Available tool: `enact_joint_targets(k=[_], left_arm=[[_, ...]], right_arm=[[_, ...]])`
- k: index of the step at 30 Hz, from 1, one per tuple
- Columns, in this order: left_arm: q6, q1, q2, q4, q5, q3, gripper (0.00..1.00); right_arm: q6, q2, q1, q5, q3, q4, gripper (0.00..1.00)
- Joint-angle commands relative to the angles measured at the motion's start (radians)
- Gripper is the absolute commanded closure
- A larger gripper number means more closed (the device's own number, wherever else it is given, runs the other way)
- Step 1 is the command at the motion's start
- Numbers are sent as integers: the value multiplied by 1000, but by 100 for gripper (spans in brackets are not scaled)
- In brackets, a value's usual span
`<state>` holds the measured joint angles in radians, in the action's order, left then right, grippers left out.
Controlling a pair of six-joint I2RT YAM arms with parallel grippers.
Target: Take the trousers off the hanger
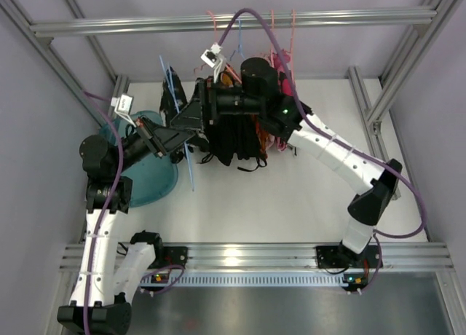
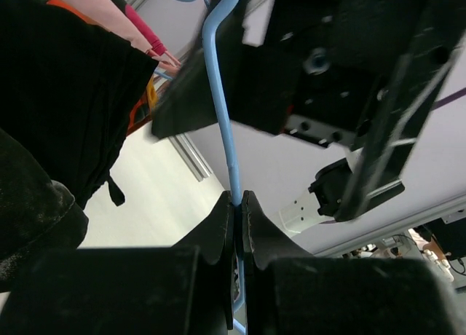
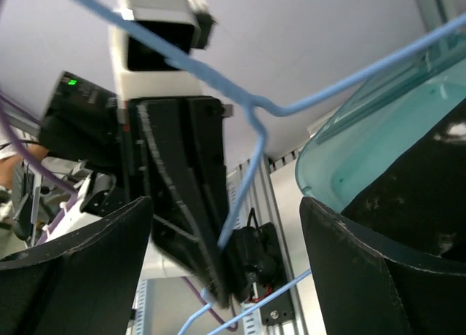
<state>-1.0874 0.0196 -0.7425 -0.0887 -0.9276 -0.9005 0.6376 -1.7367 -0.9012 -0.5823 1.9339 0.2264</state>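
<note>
A light blue wire hanger (image 1: 191,167) stands left of the hanging clothes. My left gripper (image 1: 175,137) is shut on its wire (image 2: 218,95), the fingers (image 2: 222,226) pressed together around it. My right gripper (image 1: 191,116) sits just above, open wide, and the hanger's wire (image 3: 244,182) passes between its fingers (image 3: 109,240) without touching them. Plain black trousers (image 1: 233,135) with dangling straps hang right of the grippers, seen also as ribbed black cloth (image 2: 73,95). Speckled black trousers (image 3: 429,175) hang on the light blue hanger and show at the lower left (image 2: 29,211) of the left wrist view.
The teal bin (image 1: 149,182) stands on the white table at the left, under my left arm. Red and orange hangers and clothes (image 1: 280,80) hang from the aluminium rail (image 1: 328,18) at the back. Frame posts (image 1: 364,95) flank the table.
</note>
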Motion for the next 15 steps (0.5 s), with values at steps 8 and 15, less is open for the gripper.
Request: enact_joint_targets(k=[8, 15], left_arm=[[92, 3, 74, -187, -69, -98, 100], [152, 3, 112, -155, -79, -74, 100]], right_arm=[[83, -67, -67, -10, 134, -130, 46], [94, -49, -73, -21, 149, -142, 100]])
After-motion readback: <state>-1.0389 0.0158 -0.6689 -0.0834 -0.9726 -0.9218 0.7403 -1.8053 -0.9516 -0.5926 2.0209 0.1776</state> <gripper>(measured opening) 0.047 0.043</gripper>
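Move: Just off the right fingertips, about 3 cm to the left, 1 cm ahead and level with them, runs the hanger rod beside its fork. The dark trousers hang about 6 cm ahead, 4 cm left and 15 cm below, a black garment roughly 3 cm ahead, 10 cm right and equally low. From the left hand, already gripping the hanger, that rod spot lies about 4 cm ahead, straight in line, and 4 cm higher. Closing on the hanger rod beside the fork is the right hand's job: wide open, it edges about 2.5 cm left while dipping some 2 cm, then rises nearly 4 cm and eases back as its fingers shut around the rod. The left hand keeps its pinch and draws the hanger back about 3 cm and slightly up, its fingers tilting up a few degrees. ##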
